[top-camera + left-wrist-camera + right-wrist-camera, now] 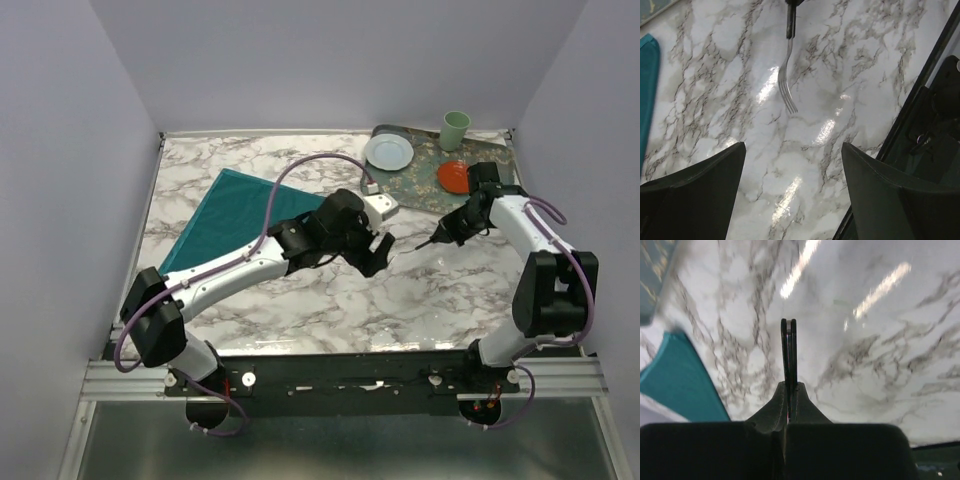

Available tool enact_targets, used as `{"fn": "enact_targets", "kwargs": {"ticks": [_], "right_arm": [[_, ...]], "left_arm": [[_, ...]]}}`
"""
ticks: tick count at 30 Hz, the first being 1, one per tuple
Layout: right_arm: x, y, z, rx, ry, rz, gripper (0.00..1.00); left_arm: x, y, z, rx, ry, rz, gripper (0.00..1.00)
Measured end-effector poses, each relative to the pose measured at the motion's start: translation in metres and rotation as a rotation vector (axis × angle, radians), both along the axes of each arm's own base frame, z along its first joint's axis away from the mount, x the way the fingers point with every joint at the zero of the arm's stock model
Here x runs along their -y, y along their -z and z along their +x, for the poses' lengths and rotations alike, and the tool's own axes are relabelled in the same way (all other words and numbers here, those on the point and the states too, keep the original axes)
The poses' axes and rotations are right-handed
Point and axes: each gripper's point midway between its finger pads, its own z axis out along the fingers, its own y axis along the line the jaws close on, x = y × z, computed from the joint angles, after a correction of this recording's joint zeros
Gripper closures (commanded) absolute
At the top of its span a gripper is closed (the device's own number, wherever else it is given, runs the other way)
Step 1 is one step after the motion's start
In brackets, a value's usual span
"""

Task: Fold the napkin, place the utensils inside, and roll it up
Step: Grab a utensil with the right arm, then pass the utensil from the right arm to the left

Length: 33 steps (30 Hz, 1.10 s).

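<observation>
The napkin [235, 215] is a teal cloth folded into a triangle on the left of the marble table; its edge also shows as the napkin [647, 85] and the napkin [680, 380]. A silvery fork [786, 75] with a dark handle lies low over the marble at mid-table, tines toward my left gripper. My right gripper [437, 240] is shut on the fork's handle, seen edge-on as the fork [789, 350] in front of the right gripper [789, 386]. My left gripper [377, 256] stands open and empty just left of the fork [418, 245]. The left gripper [793, 150] has only bare marble between its fingers.
A patterned grey-green tray [420, 185] sits at the back right, carrying a white plate [388, 152], a red dish [453, 177] and a pale green cup [456, 130]. Grey walls close in the table on three sides.
</observation>
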Motion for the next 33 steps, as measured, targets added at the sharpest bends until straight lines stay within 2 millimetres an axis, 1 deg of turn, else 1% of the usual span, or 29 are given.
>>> {"fn": "enact_targets", "kwargs": {"ticks": [1, 3, 5, 7, 9, 10, 12, 16, 18, 19, 21, 22, 24, 25, 26, 27, 29, 31, 33], "right_arm": [[-0.007, -0.004, -0.010, 0.008, -0.020, 0.024, 0.99], [-0.018, -0.009, -0.022, 0.020, -0.047, 0.071, 0.99], [-0.027, -0.012, -0.032, 0.026, -0.068, 0.099, 0.99], [-0.038, -0.017, -0.040, 0.036, -0.098, 0.135, 0.99], [-0.048, -0.024, -0.046, 0.052, -0.129, 0.162, 0.99], [-0.052, -0.028, -0.048, 0.063, -0.141, 0.172, 1.00], [-0.059, -0.035, -0.051, 0.085, -0.166, 0.187, 0.99], [-0.067, -0.048, -0.057, 0.122, -0.194, 0.211, 0.99], [-0.069, -0.051, -0.058, 0.133, -0.204, 0.213, 1.00], [-0.069, -0.052, -0.059, 0.139, -0.209, 0.213, 0.99], [-0.073, -0.056, -0.062, 0.152, -0.223, 0.218, 0.99], [-0.074, -0.057, -0.065, 0.157, -0.229, 0.221, 0.99], [-0.077, -0.060, -0.067, 0.165, -0.240, 0.225, 0.99], [-0.079, -0.061, -0.069, 0.170, -0.250, 0.226, 0.99], [-0.082, -0.062, -0.070, 0.172, -0.259, 0.227, 0.99], [-0.085, -0.062, -0.071, 0.173, -0.270, 0.227, 0.99], [-0.091, -0.063, -0.071, 0.184, -0.293, 0.223, 0.99], [-0.094, -0.061, -0.072, 0.188, -0.311, 0.200, 0.99], [-0.096, -0.062, -0.070, 0.201, -0.330, 0.170, 0.90]], "left_arm": [[0.007, 0.000, -0.008, 0.022, 0.016, 0.002, 0.12], [0.020, -0.002, -0.022, 0.064, 0.048, 0.007, 0.13], [0.030, -0.003, -0.032, 0.100, 0.069, 0.015, 0.14], [0.041, -0.005, -0.032, 0.132, 0.072, 0.035, 0.15], [0.053, -0.003, -0.025, 0.148, 0.071, 0.050, 0.15], [0.057, 0.000, -0.022, 0.150, 0.069, 0.057, 0.15], [0.062, 0.014, -0.019, 0.139, 0.080, 0.091, 0.15], [0.066, 0.039, -0.016, 0.102, 0.093, 0.164, 0.15], [0.066, 0.050, -0.016, 0.088, 0.096, 0.190, 0.18], [0.065, 0.054, -0.017, 0.081, 0.097, 0.203, 0.25], [0.062, 0.056, -0.017, 0.078, 0.093, 0.217, 0.35], [0.062, 0.056, -0.016, 0.082, 0.092, 0.219, 0.46], [0.060, 0.056, -0.016, 0.085, 0.088, 0.225, 0.58], [0.059, 0.058, -0.015, 0.088, 0.086, 0.236, 0.68], [0.056, 0.059, -0.014, 0.088, 0.082, 0.245, 0.71], [0.055, 0.059, -0.013, 0.087, 0.079, 0.249, 0.79], [0.052, 0.062, -0.013, 0.076, 0.076, 0.260, 1.00], [0.047, 0.065, -0.013, 0.064, 0.070, 0.274, 1.00], [0.040, 0.068, -0.009, 0.032, 0.059, 0.272, 1.00]]}}
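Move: The fork is already in the right fingers by its handle, its middle some 6 cm to their left and 2 cm back, about level. From the left hand that middle lies about 14 cm right, 8 cm ahead and 12 cm lower. The left gripper is about 20 cm left, 10 cm back and 12 cm above the right hand. The red bowl stands about 23 cm ahead and 6 cm right of the right hand, 6 cm below. Leftward some 10 cm, back 7 and up 6, the right hand keeps its grip and carries the fork to the left gripper, turning about 20 degrees counter-clockwise. The open left hand swings right and slightly back, drops about 7 cm as its fingers tip steeper, then closes on the fork beside the right gripper while easing a little left. ##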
